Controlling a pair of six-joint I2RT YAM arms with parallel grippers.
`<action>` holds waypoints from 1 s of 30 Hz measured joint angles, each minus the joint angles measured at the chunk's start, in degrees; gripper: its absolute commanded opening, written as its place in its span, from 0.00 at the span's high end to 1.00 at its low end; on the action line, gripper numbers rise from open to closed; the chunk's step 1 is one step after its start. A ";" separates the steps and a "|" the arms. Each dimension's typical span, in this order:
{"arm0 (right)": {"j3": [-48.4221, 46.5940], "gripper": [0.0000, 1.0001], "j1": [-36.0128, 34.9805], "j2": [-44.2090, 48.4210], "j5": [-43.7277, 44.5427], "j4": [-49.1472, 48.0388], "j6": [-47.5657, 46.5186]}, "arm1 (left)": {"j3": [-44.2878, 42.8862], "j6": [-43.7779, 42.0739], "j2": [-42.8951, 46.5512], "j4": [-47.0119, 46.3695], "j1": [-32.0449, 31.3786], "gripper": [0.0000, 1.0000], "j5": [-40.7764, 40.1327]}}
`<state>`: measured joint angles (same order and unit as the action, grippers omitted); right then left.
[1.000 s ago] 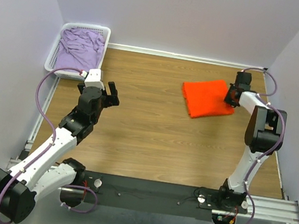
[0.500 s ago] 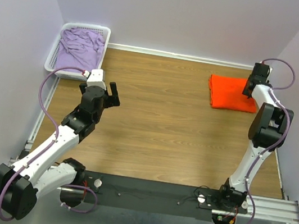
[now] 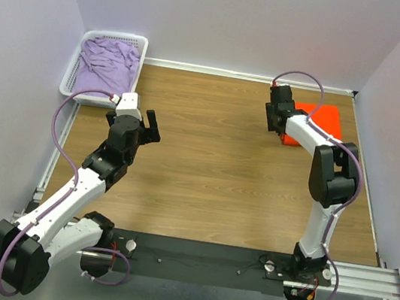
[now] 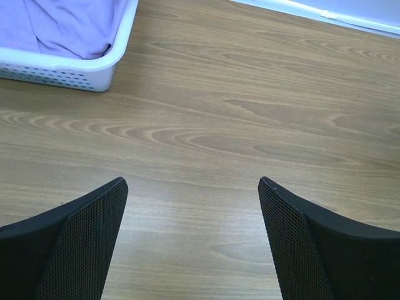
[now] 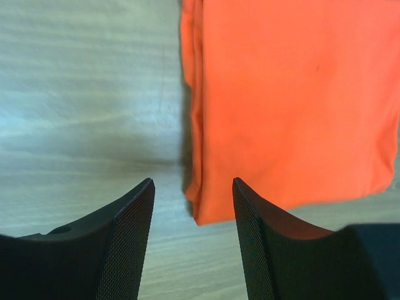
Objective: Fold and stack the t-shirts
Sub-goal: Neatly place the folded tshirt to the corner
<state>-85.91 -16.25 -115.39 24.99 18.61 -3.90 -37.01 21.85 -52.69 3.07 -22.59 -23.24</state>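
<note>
The bright orange t-shirt [image 3: 327,121] lies folded flat at the far right of the table. In the right wrist view its near left corner [image 5: 281,100] shows just beyond my fingertips. My right gripper [image 3: 272,123] [image 5: 192,182] stands open at the shirt's left edge and holds nothing. The pale lilac t-shirt [image 3: 107,64] [image 4: 62,25] lies crumpled in the white basket [image 3: 69,85] [image 4: 75,72] at the far left. My left gripper [image 3: 151,125] [image 4: 192,181] hangs wide open over bare wood, right of the basket and near it.
The back wall and its white baseboard [image 3: 220,71] run just behind the basket and the orange shirt. The right wall stands close to the shirt's right side. Brown wooden tabletop [image 3: 206,159] spreads between the two arms.
My right gripper carried the orange shirt toward the far right corner, opened, and swung left off its edge. The left arm has hardly moved.
</note>
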 measured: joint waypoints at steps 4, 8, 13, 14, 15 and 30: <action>1.14 0.41 -0.37 -1.18 3.15 0.79 -1.31 | 0.00 0.02 0.24 0.00 0.00 0.07 0.02; 1.22 0.42 -0.81 -2.95 6.58 0.79 -3.28 | 0.00 0.04 0.85 0.00 0.00 0.07 0.02; 1.22 0.43 -2.08 -5.90 8.90 0.81 -5.42 | 0.00 0.07 1.20 0.00 -0.02 0.07 0.04; 1.20 0.44 -2.23 -6.49 9.84 0.66 -6.08 | 0.00 0.07 1.22 0.00 -0.02 0.07 0.04; 1.09 0.45 -2.47 -6.80 10.60 0.55 -6.54 | 0.00 0.07 1.25 0.00 -0.02 0.07 0.04; -3.13 0.99 -3.23 -15.19 22.62 -3.78 -19.15 | 0.00 0.35 0.70 0.04 -0.92 0.08 0.04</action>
<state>-89.03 -19.49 -130.58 47.62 14.83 -23.05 -37.01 22.20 -51.99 3.11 -23.51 -23.20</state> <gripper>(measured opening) 0.060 0.926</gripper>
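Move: The near-left corner of the folded t-shirt is roughly 6 cm below the open right fingers, about 3 cm to their right and 1 cm back. The t-shirt's middle lies some 9 cm ahead and 16 cm right of this hand; the table's far-right corner is about 25 cm ahead and 36 cm right. From the idle left hand, the t-shirt's near-left corner is some 17 cm ahead, 63 cm right and 18 cm below. Lower the right gripper about 6 cm onto the folded t-shirt's near-left corner, easing to the right by about 4 cm as it sinks. Roll the hand some 30 degrees, left side down, so the fingers swing to point more to the right, and over the last part close them from wide open to nearly shut, pinching the corner's layered edge between the tips. ##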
